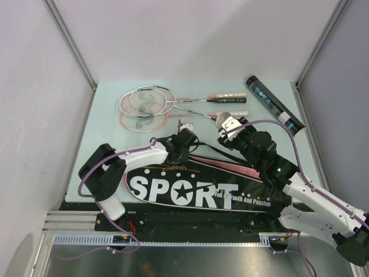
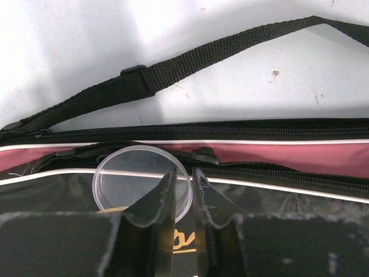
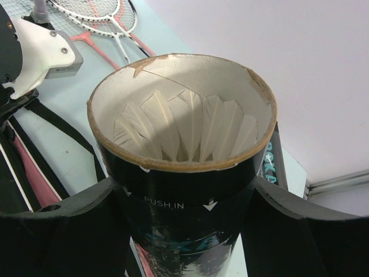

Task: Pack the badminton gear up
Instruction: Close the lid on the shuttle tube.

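My right gripper [image 1: 230, 128] [image 3: 184, 222] is shut on a dark shuttlecock tube [image 3: 184, 190], held open end up with white feather shuttlecocks [image 3: 184, 130] inside. A second dark tube [image 1: 274, 105] with teal print lies at the back right. Several pink-and-white rackets [image 1: 150, 104] lie at the back left. My left gripper [image 1: 185, 138] [image 2: 184, 173] hangs low over the black SPORT bag [image 1: 196, 193]. Its jaws stand a narrow gap apart, astride the rim of a clear round lid [image 2: 135, 179] lying on the bag by the zip.
The bag's black strap [image 2: 173, 69] loops over the pale table [image 1: 109, 133] behind the bag. White walls and metal posts [image 1: 69, 43] close in both sides. The left arm's white wrist [image 3: 40, 52] sits close to the held tube.
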Controlling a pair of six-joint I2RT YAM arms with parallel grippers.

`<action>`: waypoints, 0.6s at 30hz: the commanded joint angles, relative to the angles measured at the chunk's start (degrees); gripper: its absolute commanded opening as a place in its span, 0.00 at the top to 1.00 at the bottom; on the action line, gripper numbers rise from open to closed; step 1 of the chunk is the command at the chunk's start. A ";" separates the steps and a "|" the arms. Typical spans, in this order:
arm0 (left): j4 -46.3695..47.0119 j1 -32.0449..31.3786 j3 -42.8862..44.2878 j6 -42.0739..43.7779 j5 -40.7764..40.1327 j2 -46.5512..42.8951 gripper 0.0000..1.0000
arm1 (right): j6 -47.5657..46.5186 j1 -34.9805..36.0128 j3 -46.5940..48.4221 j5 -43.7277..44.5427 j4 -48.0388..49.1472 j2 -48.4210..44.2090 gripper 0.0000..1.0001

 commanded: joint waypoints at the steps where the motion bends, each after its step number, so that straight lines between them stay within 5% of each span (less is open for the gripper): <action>1: 2.43 0.53 -1.37 0.57 -1.11 -0.29 0.81 | 1.27 0.51 2.42 0.21 0.70 -0.38 0.96; 5: 2.87 0.79 -2.07 2.67 0.03 -5.89 1.00 | 0.83 0.60 2.42 0.04 0.00 0.41 0.96; 8: 2.69 1.50 -1.90 8.63 8.63 -19.20 1.00 | -1.09 0.77 2.42 -3.54 -1.58 1.02 0.96; 13: 3.22 4.74 2.05 27.28 36.65 -36.39 0.99 | -6.19 -0.28 2.51 -21.64 -5.01 2.34 0.96; 16: 3.13 5.10 3.90 34.05 53.07 -38.79 1.00 | -6.64 -0.98 2.43 -32.70 -3.52 3.13 0.95; 18: 3.04 5.10 4.34 36.25 56.19 -38.44 1.00 | -7.51 -1.60 2.77 -35.55 -3.69 4.01 0.94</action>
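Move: The clear lid lies on the sport bag right at the left fingertips, its right rim between the pads, its middle about 3 cm to their left. A zip pull sits some 2 cm right and 1 cm ahead of the left hand; the strap buckle is roughly 8 cm ahead and 2 cm left. The open tube mouth is about 19 cm right, 2 ahead and 28 above. From the right hand, holding the tube, the lid lies some 23 cm left, 24 below and roughly level fore-and-aft. The lid's rim is pinched as the left fingers shut; they then carry it steeply up, nearly 30 cm, and a little back, the wrist swinging up and clockwise until the fingers point right, nearly level, towards the tube. The right hand keeps its grip and brings the tube about 5 cm left, slightly down and back, turning some 20 degrees counter-clockwise. ##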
